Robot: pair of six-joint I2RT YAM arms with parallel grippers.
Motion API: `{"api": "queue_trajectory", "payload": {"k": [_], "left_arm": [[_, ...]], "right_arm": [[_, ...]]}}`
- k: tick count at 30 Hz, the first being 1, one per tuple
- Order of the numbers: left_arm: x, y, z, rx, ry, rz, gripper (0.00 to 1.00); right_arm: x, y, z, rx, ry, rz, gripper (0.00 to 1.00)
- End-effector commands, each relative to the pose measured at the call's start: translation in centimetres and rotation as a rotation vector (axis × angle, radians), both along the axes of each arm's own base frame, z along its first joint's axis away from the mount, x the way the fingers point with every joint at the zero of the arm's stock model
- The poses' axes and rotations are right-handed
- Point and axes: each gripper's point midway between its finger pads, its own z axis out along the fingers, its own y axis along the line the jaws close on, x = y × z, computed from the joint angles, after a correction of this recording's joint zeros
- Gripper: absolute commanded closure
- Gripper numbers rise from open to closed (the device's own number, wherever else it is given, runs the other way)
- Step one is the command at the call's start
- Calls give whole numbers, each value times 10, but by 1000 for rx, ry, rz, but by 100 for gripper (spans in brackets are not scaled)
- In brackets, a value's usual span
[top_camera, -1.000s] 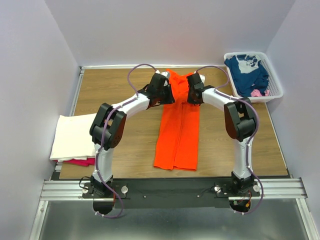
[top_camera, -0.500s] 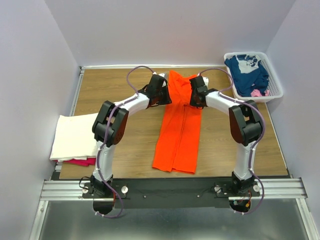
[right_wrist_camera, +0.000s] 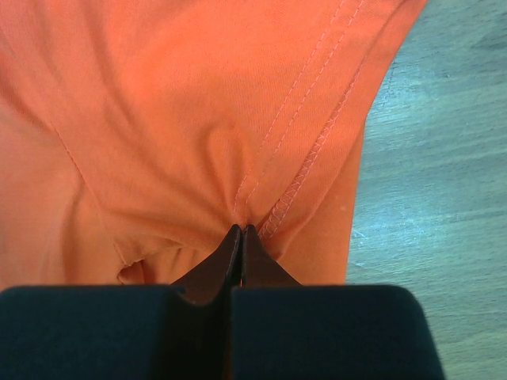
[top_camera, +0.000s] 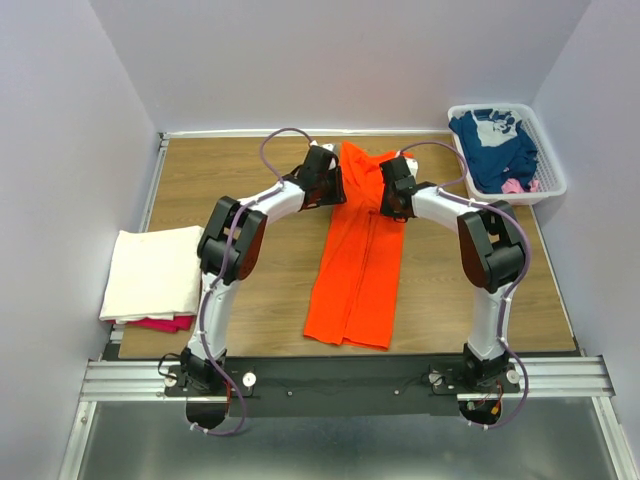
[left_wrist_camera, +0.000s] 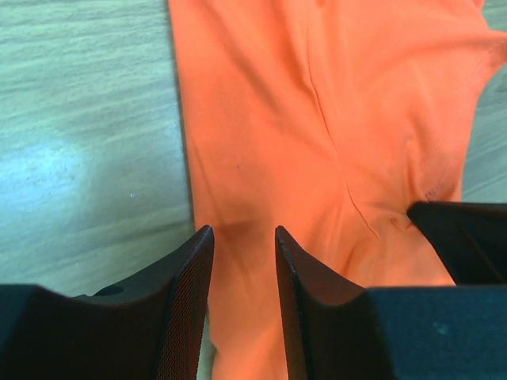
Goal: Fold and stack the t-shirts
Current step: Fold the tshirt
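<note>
A bright orange t-shirt (top_camera: 358, 255), folded into a long strip, lies down the middle of the table. Both grippers are at its far end. My left gripper (top_camera: 336, 187) is open over the strip's left edge; in the left wrist view its fingers (left_wrist_camera: 244, 234) stand apart with orange cloth (left_wrist_camera: 317, 119) beneath them. My right gripper (top_camera: 391, 196) is shut on a puckered fold near the hem seam (right_wrist_camera: 240, 230) at the strip's right edge. A cream-white t-shirt (top_camera: 152, 272) lies folded on a magenta-pink one (top_camera: 165, 323) at the left. A navy blue t-shirt (top_camera: 495, 145) fills the basket.
The white slotted basket (top_camera: 553, 183) stands at the back right corner, with a bit of pink cloth (top_camera: 514, 186) in it. Walls close the table at the back and both sides. The metal rail (top_camera: 350, 378) holding the arm bases runs along the near edge.
My left gripper has shifted a little right onto the shirt's edge and its jaws have widened. My right gripper has closed down onto the orange cloth.
</note>
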Motion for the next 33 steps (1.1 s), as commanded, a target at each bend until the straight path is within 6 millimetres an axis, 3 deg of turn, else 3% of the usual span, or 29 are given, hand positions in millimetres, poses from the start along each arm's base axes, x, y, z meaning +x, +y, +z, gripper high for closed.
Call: {"api": "queue_trajectory", "payload": {"k": [1, 5, 7, 8, 10, 15, 17, 18, 23, 30, 33], "left_arm": [[8, 8, -17, 61, 10, 8, 55], [13, 10, -27, 92, 20, 18, 62], [17, 10, -31, 104, 20, 24, 74], [17, 11, -33, 112, 27, 27, 88], [19, 14, -35, 123, 30, 42, 100], [22, 38, -37, 147, 33, 132, 100], [25, 46, -27, 127, 16, 164, 100], [20, 53, -33, 128, 34, 182, 100], [26, 86, -25, 99, 23, 267, 100], [33, 113, -32, 88, 41, 312, 100], [44, 122, -32, 86, 35, 328, 100]], "right_arm": [[-1, -4, 7, 2, -23, -29, 96], [-2, -6, 8, -1, -29, -37, 96], [-2, -7, 9, -2, -33, -38, 96], [-2, -6, 10, 0, -35, -38, 96], [-3, -7, 9, -2, -33, -36, 91], [-1, -4, 11, 9, -40, -20, 77], [1, -2, 14, 16, -48, -11, 72], [3, 0, 17, 23, -56, -3, 72], [12, 11, 23, 50, -77, 36, 70], [31, 28, 17, 79, -81, 90, 70], [39, 31, 26, 85, -104, 98, 70]]}}
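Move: The t-shirt's left edge lies about 2 cm ahead of the open left gripper, straight ahead and some 3 cm below it. From the left hand, the sleeve fold is roughly 10 cm right and 3 cm back, and the shirt's collar end about 13 cm ahead and 6 cm right. The right gripper already pinches that sleeve fold; from it, the left edge is about 10 cm left and 5 cm ahead. The left hand eases forward and down about 2 cm each while its fingers shut on the t-shirt's left edge, then drags that edge some 10 cm left and slightly forward, close to the table, its wrist turning about 15 degrees counter-clockwise. Before the drag gets going, the right fingers open and let go of the sleeve fold, and that hand stays put until late, then rises a couple of centimetres while going forward and left, still open beside the shirt's right edge. ##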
